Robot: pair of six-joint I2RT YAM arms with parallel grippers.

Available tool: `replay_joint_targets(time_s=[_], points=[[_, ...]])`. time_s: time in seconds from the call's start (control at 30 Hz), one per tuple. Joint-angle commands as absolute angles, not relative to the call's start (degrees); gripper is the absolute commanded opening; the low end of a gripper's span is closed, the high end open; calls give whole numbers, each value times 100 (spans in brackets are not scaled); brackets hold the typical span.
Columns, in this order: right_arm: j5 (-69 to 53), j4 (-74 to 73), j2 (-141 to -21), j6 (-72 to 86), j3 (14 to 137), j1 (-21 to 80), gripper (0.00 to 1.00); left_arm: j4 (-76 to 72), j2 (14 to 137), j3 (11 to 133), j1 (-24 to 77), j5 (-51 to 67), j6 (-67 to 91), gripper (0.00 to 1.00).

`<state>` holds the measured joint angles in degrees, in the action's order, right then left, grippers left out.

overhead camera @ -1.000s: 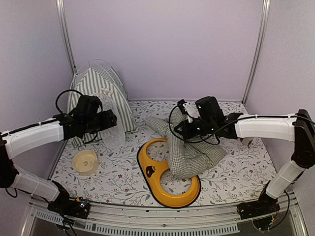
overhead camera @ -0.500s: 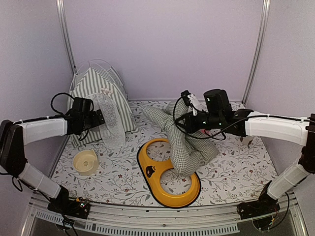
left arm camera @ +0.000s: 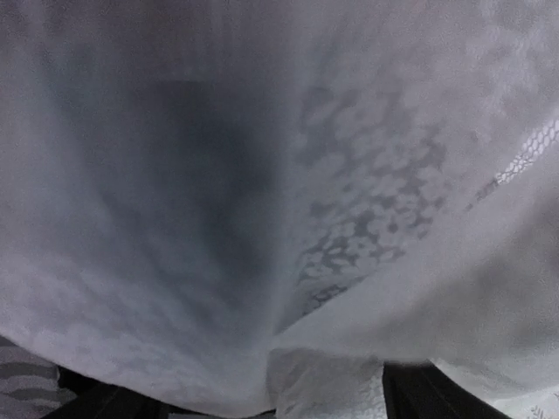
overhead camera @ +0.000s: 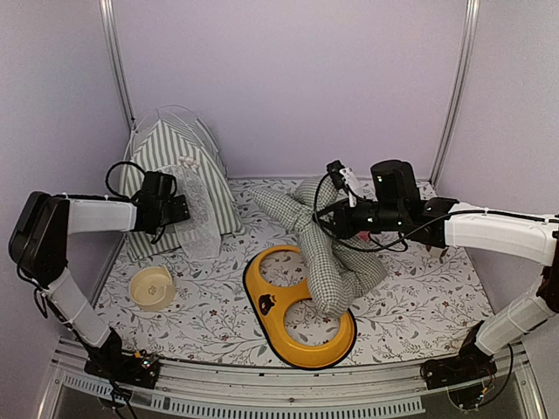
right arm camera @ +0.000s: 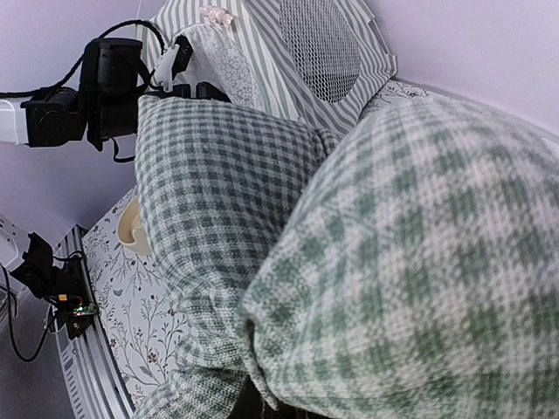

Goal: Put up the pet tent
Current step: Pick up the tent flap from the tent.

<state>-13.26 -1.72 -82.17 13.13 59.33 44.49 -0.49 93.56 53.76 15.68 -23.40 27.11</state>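
The pet tent (overhead camera: 166, 161), green-and-white striped, stands upright at the back left with thin white poles arching over it. Its white mesh door flap (overhead camera: 201, 223) hangs down the front. My left gripper (overhead camera: 181, 210) is pressed into that flap. In the left wrist view the mesh flap (left arm camera: 288, 201) fills the frame, and the dark fingertips (left arm camera: 428, 394) stand wide apart at the bottom corners, open. My right gripper (overhead camera: 330, 218) is shut on the green-checked cushion (overhead camera: 330, 262) and holds it up by its pinched middle. The cushion (right arm camera: 419, 262) hides the right fingers. The tent's round grey mesh window (right arm camera: 319, 39) shows behind the cushion.
A yellow two-hole bowl holder (overhead camera: 266, 305) lies at the front centre, partly under the cushion. A cream bowl (overhead camera: 152, 286) sits at the front left. The floral mat (overhead camera: 419, 297) covers the table. Walls and metal posts (overhead camera: 115, 61) close in the back and sides.
My left gripper drew back left along the door flap as that arm folded in. The right gripper moved slightly right and up, lifting the cushion more upright.
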Motion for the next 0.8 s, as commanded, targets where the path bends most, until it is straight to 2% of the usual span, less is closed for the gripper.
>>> replay_joint_targets(time_s=[0.0, 0.07, 0.13, 0.23, 0.3, 0.6, 0.77], points=[[-1488, 166, -7943, 1396, 5941, 4419, 0, -409, 9635, 5625, 1410, -2442, 2473, 77], [-1487, 162, -7916, 1401, 5941, 4414, 0, -478, 9752, 5720, 1391, -2344, 2293, 63], [-1466, 154, -7886, 1398, 5934, 4414, 0, -530, 9763, 5787, 1402, -2162, 2148, 40], [-1429, 158, -7843, 1406, 5909, 4412, 0, -456, 9538, 5805, 1472, -1787, 2171, 12], [-1400, 147, -7838, 1406, 5891, 4414, 0, -354, 9308, 5765, 1596, -1569, 2266, 0], [-1367, 90, -7883, 1289, 5965, 4405, 0, 361, 8214, 5934, 2626, -1256, 2818, 0], [-1418, 27, -7977, 1220, 6146, 4335, 0, 617, 7944, 6140, 2769, -599, 3317, 0]])
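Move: The lace tent flap hangs right at the left hand's open fingers, its middle some 2 cm ahead and 3 cm to the right, about level. Behind it, the striped tent's middle lies roughly 12 cm ahead, 2 cm left and a few centimetres higher; the beige bowl sits about 17 cm back, 9 cm left and 12 cm lower. From the right hand, the flap is about 12 cm ahead, 31 cm left and 6 cm lower. The tent's lace flap gets pinched as the left fingers, poking 2 cm farther forward into the cloth, close fully on it. The hand then pulls the flap fast to the right and up, about 12 cm and 10 cm, drawing back some 5 cm and turning about 20 degrees clockwise with the fingertips rising. The right hand keeps holding the checked cushion. ##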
